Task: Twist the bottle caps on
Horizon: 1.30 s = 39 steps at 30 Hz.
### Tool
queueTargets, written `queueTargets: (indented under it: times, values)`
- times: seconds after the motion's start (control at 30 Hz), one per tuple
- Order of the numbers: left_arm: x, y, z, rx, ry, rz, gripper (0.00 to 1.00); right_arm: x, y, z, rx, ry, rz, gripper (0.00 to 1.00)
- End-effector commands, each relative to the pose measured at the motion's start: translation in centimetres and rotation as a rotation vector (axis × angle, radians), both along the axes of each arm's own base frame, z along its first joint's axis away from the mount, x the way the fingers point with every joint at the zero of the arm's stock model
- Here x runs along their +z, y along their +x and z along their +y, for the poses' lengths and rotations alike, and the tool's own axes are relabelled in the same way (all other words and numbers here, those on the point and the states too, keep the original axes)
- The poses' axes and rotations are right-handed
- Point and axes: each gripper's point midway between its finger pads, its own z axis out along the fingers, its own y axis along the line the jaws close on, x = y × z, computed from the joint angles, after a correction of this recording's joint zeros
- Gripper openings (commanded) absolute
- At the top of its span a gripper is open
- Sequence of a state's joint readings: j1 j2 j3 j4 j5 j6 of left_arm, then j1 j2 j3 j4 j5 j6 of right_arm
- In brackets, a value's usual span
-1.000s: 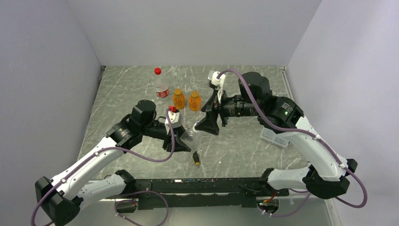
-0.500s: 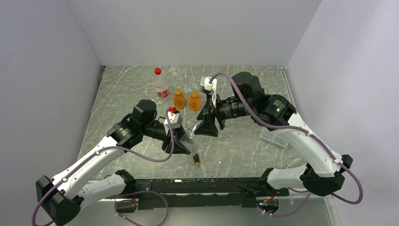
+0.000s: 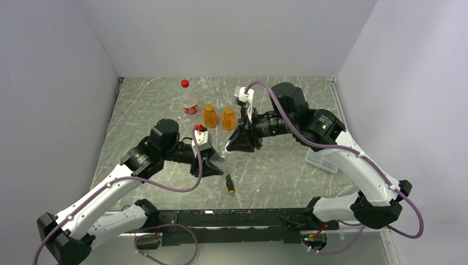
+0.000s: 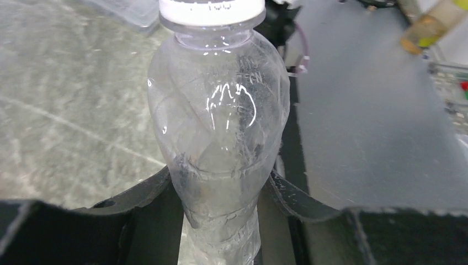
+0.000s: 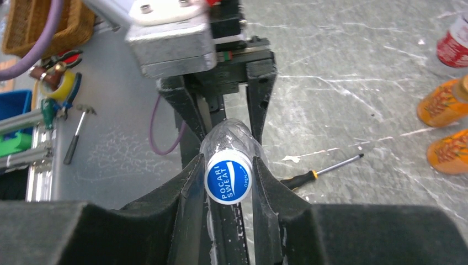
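My left gripper (image 4: pixel 218 185) is shut on the lower body of a small clear bottle (image 4: pixel 221 127), holding it off the table. The blue cap (image 5: pixel 228 178) with white lettering sits on that bottle's neck. My right gripper (image 5: pixel 227 168) is shut on the cap, one finger on each side. In the top view the two grippers meet mid-table, left gripper (image 3: pixel 212 165) below and right gripper (image 3: pixel 232 148) above the bottle (image 3: pixel 222 160). At the back stand a taller clear bottle (image 3: pixel 189 102) with a red cap (image 3: pixel 185 83) and two amber bottles (image 3: pixel 209 116) (image 3: pixel 228 118) with orange caps.
A black-and-orange screwdriver (image 3: pixel 229 184) lies on the table just in front of the held bottle. A clear plastic box (image 3: pixel 323 161) lies at the right under the right arm. Grey walls close the table on three sides.
My right gripper has moved left onto the bottle's neck and shut on the blue cap. The left arm has shifted slightly, still holding the bottle.
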<state>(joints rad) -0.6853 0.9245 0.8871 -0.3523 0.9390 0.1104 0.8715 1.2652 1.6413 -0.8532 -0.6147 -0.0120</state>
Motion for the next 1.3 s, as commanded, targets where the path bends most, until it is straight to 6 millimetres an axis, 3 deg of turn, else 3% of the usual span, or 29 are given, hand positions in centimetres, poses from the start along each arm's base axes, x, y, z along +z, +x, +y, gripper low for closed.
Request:
queueTargets:
  times: [0.0,0.27,0.43,0.5,0.6,0.73,0.87,1.03,1.27]
  values:
    - [3.1,6.7,0.8,0.365,-0.050,-0.191,0.00,-1.1,1.7,0.3,-0.136,-0.072,0.097,0.07]
    - [4.4,13.5,4.1,0.753,0.011,-0.332,0.00,-3.8,6.4,2.5,-0.480,-0.163,0.355,0.02]
    - [4.5,15.7,5.3,0.875,0.039,-0.366,0.00,-5.3,9.0,3.8,-0.655,-0.128,0.449,0.02]
    - [4.1,15.8,5.2,0.869,0.057,-0.361,0.00,-4.9,9.7,4.1,-0.693,-0.076,0.448,0.05]
    - [2.9,15.1,4.9,0.823,0.099,-0.333,0.00,-3.3,10.5,3.2,-0.732,-0.025,0.381,0.20]
    - [1.0,14.0,4.8,0.778,0.157,-0.267,0.00,0.2,10.9,0.7,-0.744,0.055,0.258,0.59]
    - [0.1,12.0,3.8,0.666,0.148,-0.217,0.00,2.3,11.0,-2.5,-0.723,0.107,0.171,0.97]
    - [-0.6,7.9,1.6,0.412,0.128,-0.123,0.00,3.7,9.3,-4.8,-0.546,0.147,0.031,1.00]
    - [0.8,1.3,-0.5,-0.001,0.016,-0.007,0.00,3.0,2.7,-4.4,-0.144,0.184,-0.073,0.96]
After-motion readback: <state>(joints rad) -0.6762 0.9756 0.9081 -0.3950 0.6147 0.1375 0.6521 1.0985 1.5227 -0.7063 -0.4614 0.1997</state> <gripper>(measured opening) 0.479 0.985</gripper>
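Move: The bottle's cap is already pinched between the right fingertips. From the left hand, gripping the clear bottle's body, it lies roughly 8 cm higher, 5 cm to the right and 1 cm farther out. Far below the right hand, on the table, the screwdriver lies about 9 cm ahead (some 35 cm down). The nearer orange bottle stands about 32 cm straight ahead of it and its twin 9 cm left of that one, both roughly 30 cm down. The right fingers keep the cap pinched and turn it clockwise some 40 degrees as both hands swing forward about 12 cm, slightly left and down, the left turning the bottle counter-clockwise as much. The right fingers then open wide, let go, draw off right and up, then back, unwinding; the left, still gripping, returns about 7 cm, partly turning back. ##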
